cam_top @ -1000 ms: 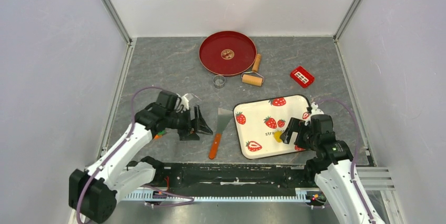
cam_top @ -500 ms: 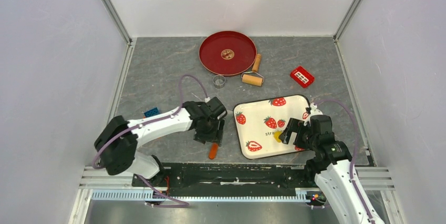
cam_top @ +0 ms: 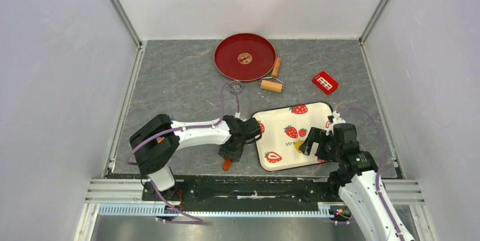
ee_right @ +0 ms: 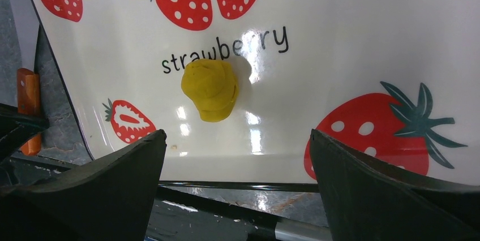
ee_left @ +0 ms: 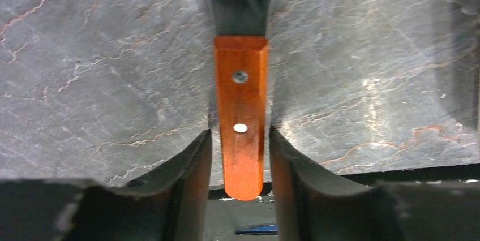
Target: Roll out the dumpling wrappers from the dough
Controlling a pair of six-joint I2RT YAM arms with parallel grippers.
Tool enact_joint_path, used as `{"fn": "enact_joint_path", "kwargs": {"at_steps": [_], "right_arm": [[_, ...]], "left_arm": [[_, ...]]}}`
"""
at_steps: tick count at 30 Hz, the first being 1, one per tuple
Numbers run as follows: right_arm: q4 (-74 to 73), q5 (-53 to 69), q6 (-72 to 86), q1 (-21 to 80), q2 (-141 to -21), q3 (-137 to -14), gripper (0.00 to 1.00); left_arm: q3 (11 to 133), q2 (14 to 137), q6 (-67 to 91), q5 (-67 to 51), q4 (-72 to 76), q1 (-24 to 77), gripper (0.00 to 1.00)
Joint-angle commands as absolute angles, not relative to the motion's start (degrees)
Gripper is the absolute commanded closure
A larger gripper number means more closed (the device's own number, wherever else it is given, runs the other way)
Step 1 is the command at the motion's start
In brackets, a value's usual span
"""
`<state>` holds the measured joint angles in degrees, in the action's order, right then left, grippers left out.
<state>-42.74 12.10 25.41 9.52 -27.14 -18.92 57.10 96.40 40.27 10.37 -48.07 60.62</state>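
A lump of yellow dough (ee_right: 210, 89) lies on the strawberry tray (ee_right: 351, 37), a little beyond my right gripper (ee_right: 238, 139), which hangs open over the tray's near rim with nothing between its fingers. A small round emblem is printed in the middle of the red plate (cam_top: 225, 65). My left gripper (ee_left: 240, 139) is low over the table, its jaws straddling the orange handle of the scraper (ee_left: 240, 94). A thin gap shows on each side of the handle. In the top view that gripper (cam_top: 233, 149) sits just left of the tray (cam_top: 283, 117).
A wooden rolling pin (cam_top: 273, 80) and a small metal ring cutter (cam_top: 236, 87) lie near the red plate. A red box (cam_top: 325, 82) sits at the back right. The table's near edge and the black rail run just below the scraper handle.
My left arm has come down onto the scraper handle, and its jaws have narrowed around it. The right arm has stayed still.
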Motion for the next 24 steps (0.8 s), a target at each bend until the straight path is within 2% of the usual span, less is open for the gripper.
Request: {"fn": "enact_joint_path", "kwargs": {"at_steps": [1,4,6,7,16,24], "right_arm": [[-40.43,12.85,24.38,9.58,-27.58,-19.01,0.02],[-40.57,12.99,24.25,9.58,-27.8,-19.18,0.02],[-40.61,13.09,24.24,9.56,-27.78,-19.38,0.02],[-40.61,13.09,24.26,9.56,-27.82,-19.49,0.02],[-40.95,13.05,24.06,9.58,-29.48,-21.29,0.02],[-40.95,13.26,23.71,9.58,-30.02,-21.78,0.02]], "left_arm": [[58.4,98.18,40.89,13.11,-48.52,61.44,0.61],[58.36,97.45,41.03,13.21,-48.69,61.48,0.76],[58.44,96.6,41.44,13.52,-48.91,61.42,0.94],[58.63,96.0,41.79,13.66,-49.25,61.39,0.98],[57.95,88.85,43.24,12.54,-49.18,56.45,0.98],[47.02,75.83,41.16,7.31,-46.77,39.04,0.98]]}}
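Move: The scraper's wooden handle lies right between the left gripper's open fingers, its middle about 1 cm ahead and just about level in height. From there the strawberry tray's middle is some 7 cm ahead and 21 cm to the right, with the yellow dough about 4 cm ahead and 23 cm right; the ring cutter stands roughly 25 cm ahead and 2 cm right. For the right gripper the handle is some 27 cm left, 1 cm back and 4 cm lower. Close the left gripper, fingers pointing down, until both pads pinch the scraper handle from its sides near the butt end. Hold there briefly, then keep the grip and lift about 3.5 cm while swinging some 4 cm forward and 4 cm left, away from the tray, turning the hand some 15 degrees counter-clockwise. ##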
